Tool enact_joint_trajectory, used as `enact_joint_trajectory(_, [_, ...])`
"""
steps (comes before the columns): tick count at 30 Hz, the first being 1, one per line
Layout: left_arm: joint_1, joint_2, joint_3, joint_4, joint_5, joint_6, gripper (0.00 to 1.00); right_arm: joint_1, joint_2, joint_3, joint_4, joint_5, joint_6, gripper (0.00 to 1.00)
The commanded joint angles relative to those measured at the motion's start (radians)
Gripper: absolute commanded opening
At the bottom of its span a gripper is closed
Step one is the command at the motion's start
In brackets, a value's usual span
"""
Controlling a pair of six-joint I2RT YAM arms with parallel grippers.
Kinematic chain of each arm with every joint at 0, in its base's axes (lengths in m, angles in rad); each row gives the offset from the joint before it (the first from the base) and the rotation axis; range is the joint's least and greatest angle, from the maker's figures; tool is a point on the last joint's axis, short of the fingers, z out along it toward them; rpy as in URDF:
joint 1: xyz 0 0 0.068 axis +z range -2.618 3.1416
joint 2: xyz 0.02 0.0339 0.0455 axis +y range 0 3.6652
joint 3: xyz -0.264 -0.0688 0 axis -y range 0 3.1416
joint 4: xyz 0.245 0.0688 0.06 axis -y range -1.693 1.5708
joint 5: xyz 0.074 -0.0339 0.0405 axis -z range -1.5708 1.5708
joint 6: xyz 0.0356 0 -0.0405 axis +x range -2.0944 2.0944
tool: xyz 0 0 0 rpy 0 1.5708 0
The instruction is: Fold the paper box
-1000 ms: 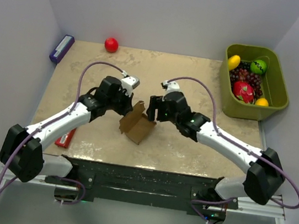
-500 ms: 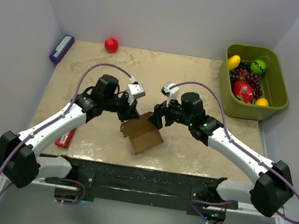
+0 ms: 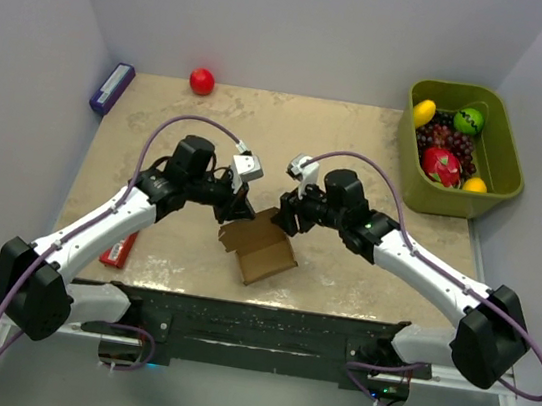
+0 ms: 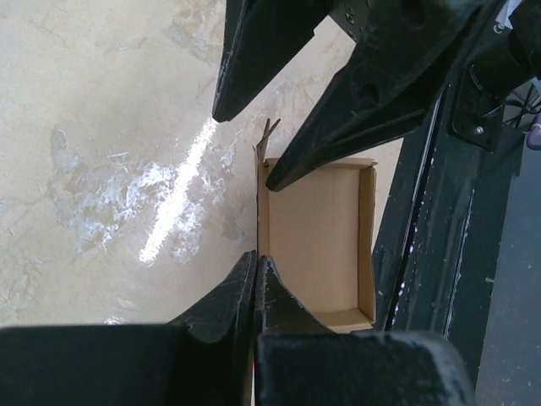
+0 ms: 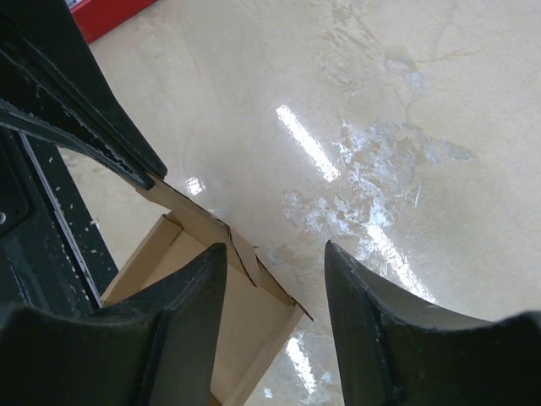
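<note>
The paper box (image 3: pixel 264 250) is a small brown cardboard tray held up above the middle of the table with its lid open, and its inside shows as the paper box (image 4: pixel 317 237) in the left wrist view. My left gripper (image 3: pixel 238 213) is shut on its raised lid, the tips meeting right on the lid's edge at my left gripper (image 4: pixel 255 260). My right gripper (image 3: pixel 286 219) stands open around the lid's edge. In the right wrist view my right gripper (image 5: pixel 275 252) straddles that edge and its torn-looking tab (image 5: pixel 241 254) without clamping it.
A flat red packet (image 3: pixel 119 249) lies left of the box beside my left arm. A red ball (image 3: pixel 201 80) and a purple-blue box (image 3: pixel 111 88) sit at the back left. A green bin (image 3: pixel 504 185) of fruit stands back right. The black base frame (image 3: pixel 254 322) runs along the table's near edge, in front of the box's near side.
The box has gone from being held tilted to being held flatter with its opening up. Both wrists have swung over it. My right jaws have narrowed but stay open.
</note>
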Motion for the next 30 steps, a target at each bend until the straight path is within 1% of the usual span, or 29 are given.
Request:
enact_joint_trajectory(1, [0.018,-0.026,0.003,0.008,0.032,0.016,0.0,-0.001,-0.004,-0.007,0.004,-0.029,-0.021,0.48])
enact_joint_trajectory(3, [0.024,-0.027,0.003,0.012,0.036,0.016,0.0,0.0,-0.001,-0.007,0.0,-0.029,-0.024,0.43])
enact_joint_trajectory(4, [0.024,-0.029,0.002,0.012,0.038,0.016,0.0,0.0,0.001,-0.007,-0.001,-0.031,-0.023,0.38])
enact_joint_trajectory(6, [0.027,-0.029,0.0,0.013,0.041,0.016,0.0,-0.001,0.001,-0.007,-0.001,-0.034,-0.023,0.34])
enact_joint_trajectory(7, [0.029,-0.03,-0.001,0.015,0.046,0.014,0.0,0.0,0.001,-0.007,-0.001,-0.035,-0.023,0.29])
enact_joint_trajectory(9, [0.029,-0.029,-0.001,0.016,0.053,0.014,0.0,0.0,0.002,-0.005,-0.003,-0.037,-0.024,0.24])
enact_joint_trajectory(10, [0.027,-0.027,-0.001,0.016,0.055,0.013,0.0,0.0,0.004,-0.005,-0.003,-0.04,-0.023,0.17])
enact_joint_trajectory(12, [0.027,-0.027,-0.001,0.019,0.053,0.008,0.0,0.002,0.004,-0.005,0.0,-0.041,-0.021,0.11])
enact_joint_trajectory(13, [0.027,-0.026,-0.001,0.021,0.052,0.007,0.0,0.0,0.002,-0.007,0.002,-0.043,-0.021,0.04])
enact_joint_trajectory(14, [0.027,-0.024,-0.001,0.024,0.05,0.005,0.0,0.0,0.004,-0.008,0.005,-0.041,-0.021,0.01])
enact_joint_trajectory(16, [0.027,-0.022,-0.003,0.035,0.018,-0.016,0.0,0.002,0.002,-0.013,0.011,-0.032,-0.02,0.0])
enact_joint_trajectory(17, [0.029,-0.021,-0.003,0.045,0.001,-0.033,0.17,0.0,-0.001,-0.018,0.014,-0.029,-0.02,0.0])
enact_joint_trajectory(18, [0.03,-0.021,-0.001,0.05,-0.035,-0.044,0.28,0.0,-0.002,-0.022,0.022,-0.025,-0.02,0.0])
enact_joint_trajectory(19, [0.033,-0.022,0.0,0.057,-0.064,-0.058,0.44,0.0,-0.004,-0.037,0.04,-0.023,-0.02,0.0])
enact_joint_trajectory(20, [0.045,-0.027,0.0,0.076,-0.101,-0.091,0.75,0.0,-0.006,-0.045,0.054,-0.017,-0.018,0.0])
enact_joint_trajectory(21, [0.055,-0.033,-0.003,0.088,-0.165,-0.108,0.84,0.0,-0.007,-0.063,0.069,-0.015,-0.015,0.0])
enact_joint_trajectory(23, [0.103,-0.074,-0.02,0.138,-0.227,-0.146,0.96,-0.001,-0.007,-0.077,0.092,-0.005,0.003,0.0])
enact_joint_trajectory(24, [0.128,-0.094,-0.03,0.159,-0.24,-0.177,0.98,0.0,-0.007,-0.09,0.118,0.006,0.013,0.0])
enact_joint_trajectory(25, [0.18,-0.139,-0.056,0.179,-0.238,-0.194,0.99,-0.001,-0.012,-0.094,0.134,0.021,0.023,0.0])
enact_joint_trajectory(26, [0.202,-0.163,-0.073,0.224,-0.24,-0.223,1.0,0.0,-0.018,-0.099,0.141,0.032,0.037,0.0])
enact_joint_trajectory(28, [0.225,-0.225,-0.118,0.246,-0.238,-0.222,1.0,-0.004,-0.032,-0.116,0.164,0.057,0.049,0.0])
enact_joint_trajectory(30, [0.228,-0.246,-0.139,0.239,-0.211,-0.207,0.99,-0.016,-0.064,-0.126,0.175,0.045,0.057,0.0])
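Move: I hold the standing lid by its top edge near the left end with my left hand; the lid's right corner is about 8 cm to that hand's right and 2 cm farther out. That corner already sits between my half-open right fingers, perhaps 1 cm below their middle. The tray hangs off the lid on my side, its centre roughly 7 cm back from my right hand, 1 cm to its left and 8 cm below. I shut my right fingers on the lid's right corner almost on the spot. Only then does my left hand open wide and let go of the top edge, swinging off about 8 cm left and 6 cm forward, rising some 3 cm and turning about 25 degrees counter-clockwise. Meanwhile my right hand keeps its pinch and sinks about 3 cm. ##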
